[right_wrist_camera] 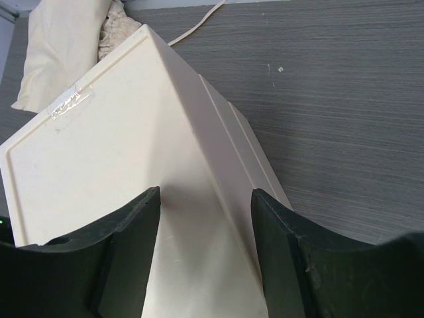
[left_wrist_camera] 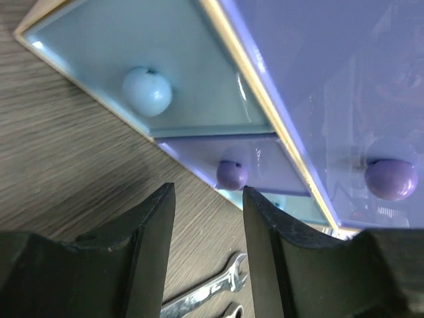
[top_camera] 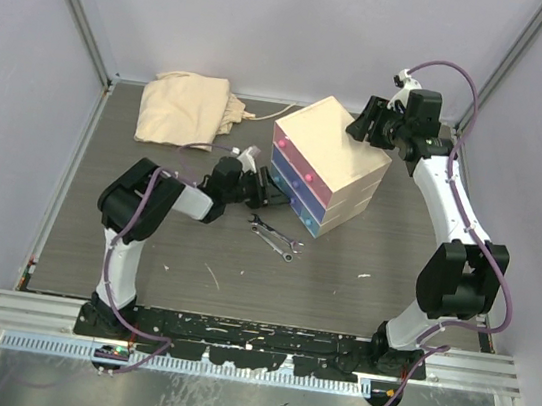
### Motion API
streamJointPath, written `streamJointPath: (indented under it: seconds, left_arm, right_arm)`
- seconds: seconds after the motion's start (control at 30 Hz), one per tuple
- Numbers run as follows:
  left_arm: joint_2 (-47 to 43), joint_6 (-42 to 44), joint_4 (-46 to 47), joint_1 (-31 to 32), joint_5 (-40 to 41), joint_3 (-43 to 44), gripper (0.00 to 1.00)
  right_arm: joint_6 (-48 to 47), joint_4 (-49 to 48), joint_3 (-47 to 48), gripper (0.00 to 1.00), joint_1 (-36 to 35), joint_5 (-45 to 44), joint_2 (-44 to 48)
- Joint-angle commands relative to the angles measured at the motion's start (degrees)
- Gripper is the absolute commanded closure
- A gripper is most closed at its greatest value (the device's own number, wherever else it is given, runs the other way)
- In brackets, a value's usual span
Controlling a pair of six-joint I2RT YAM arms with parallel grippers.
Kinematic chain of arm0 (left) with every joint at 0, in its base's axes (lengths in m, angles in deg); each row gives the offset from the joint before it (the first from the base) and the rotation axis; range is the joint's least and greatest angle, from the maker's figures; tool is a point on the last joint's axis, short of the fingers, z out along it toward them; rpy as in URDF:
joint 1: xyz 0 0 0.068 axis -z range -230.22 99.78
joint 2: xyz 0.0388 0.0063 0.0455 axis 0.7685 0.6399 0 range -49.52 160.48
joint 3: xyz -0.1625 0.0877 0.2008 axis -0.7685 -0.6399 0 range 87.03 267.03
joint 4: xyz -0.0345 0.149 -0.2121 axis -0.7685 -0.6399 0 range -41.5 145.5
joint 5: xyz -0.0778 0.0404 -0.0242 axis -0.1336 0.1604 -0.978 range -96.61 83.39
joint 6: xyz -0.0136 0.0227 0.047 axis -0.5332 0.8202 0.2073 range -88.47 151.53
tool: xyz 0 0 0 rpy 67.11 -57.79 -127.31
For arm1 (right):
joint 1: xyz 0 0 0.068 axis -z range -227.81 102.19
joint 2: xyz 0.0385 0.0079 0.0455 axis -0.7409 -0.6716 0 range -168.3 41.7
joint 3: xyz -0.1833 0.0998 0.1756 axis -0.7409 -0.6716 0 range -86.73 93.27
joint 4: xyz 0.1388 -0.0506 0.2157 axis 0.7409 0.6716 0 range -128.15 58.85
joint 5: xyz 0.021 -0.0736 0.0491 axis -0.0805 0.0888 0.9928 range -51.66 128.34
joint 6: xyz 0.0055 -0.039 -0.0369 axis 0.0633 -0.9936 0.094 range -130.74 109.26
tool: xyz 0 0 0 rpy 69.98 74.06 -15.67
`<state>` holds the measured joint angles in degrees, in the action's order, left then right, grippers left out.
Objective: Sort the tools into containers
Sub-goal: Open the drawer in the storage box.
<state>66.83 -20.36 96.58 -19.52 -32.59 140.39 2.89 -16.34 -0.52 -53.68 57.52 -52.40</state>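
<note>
The cream chest (top_camera: 344, 148) stands mid-table with its pink (top_camera: 303, 156), blue and light-blue drawers facing front-left. My left gripper (top_camera: 270, 195) is open and empty, right at the drawer fronts. In the left wrist view a blue drawer knob (left_wrist_camera: 232, 175) lies just beyond the gripper's (left_wrist_camera: 209, 199) fingertips, and a light-blue knob (left_wrist_camera: 146, 91) is up left. Two silver spanners (top_camera: 276, 236) lie on the table in front of the chest and show under the left gripper (left_wrist_camera: 215, 291). My right gripper (right_wrist_camera: 205, 199) is open over the chest's top back edge (right_wrist_camera: 99, 152). No other tools are in view.
A cream cloth bag (top_camera: 188, 108) with a white cord lies at the back left, also in the right wrist view (right_wrist_camera: 66, 46). Grey walls and metal rails enclose the table. Small white scraps (top_camera: 364, 276) lie on the table.
</note>
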Motion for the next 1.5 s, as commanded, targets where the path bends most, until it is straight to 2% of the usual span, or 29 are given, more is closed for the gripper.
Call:
streamJointPath:
  seconds: [0.0,0.33,0.7,0.83,1.0,1.13,1.47]
  left_arm:
    - [1.0,-1.7,7.9,1.0,-1.3,3.9,0.55]
    - [4.0,-2.6,9.0,1.7,-2.1,5.7,0.59]
    - [7.1,-5.6,14.4,2.0,-2.8,6.2,0.61]
    - [7.1,-5.7,14.6,2.0,-2.5,6.9,0.68]
    - [7.3,-5.9,14.7,2.0,-2.7,7.6,0.82]
    - [6.7,-5.0,14.8,1.8,-2.8,6.7,0.86]
    - [3.7,-2.8,16.2,0.7,-4.0,-0.9,0.86]
  right_arm:
    - [0.2,0.5,-0.7,0.38,-0.4,2.1,2.6]
    - [0.7,0.5,-0.2,0.38,-0.5,2.6,2.1]
    - [0.8,0.5,-0.4,0.38,-0.5,3.1,1.8]
    - [0.8,0.5,-0.6,0.38,-0.4,3.1,1.8]
    - [0.6,0.5,-0.8,0.38,-0.5,2.8,1.8]
    - [0.5,0.5,-1.0,0.38,-0.5,2.5,1.8]
    - [0.3,0.5,-1.0,0.37,-0.5,1.8,1.7]
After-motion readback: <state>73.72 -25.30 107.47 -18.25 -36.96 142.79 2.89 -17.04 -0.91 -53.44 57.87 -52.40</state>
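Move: The small purple knob on the storage box's bottom middle drawer lies about 3 cm to the left hand's right, level with it in height and reach. The light-blue knob sits some 4 cm farther out and 5 cm left of that knob, the teal knob 4 cm nearer and 5 cm right of it. The wrenches lie about 8 cm back from the left hand, straight behind. From the right hand the purple knob is roughly 10 cm back, 11 cm left and 20 cm below. The left hand eases about 3 cm right to the small purple knob, pinches it, then starts drawing back left. ##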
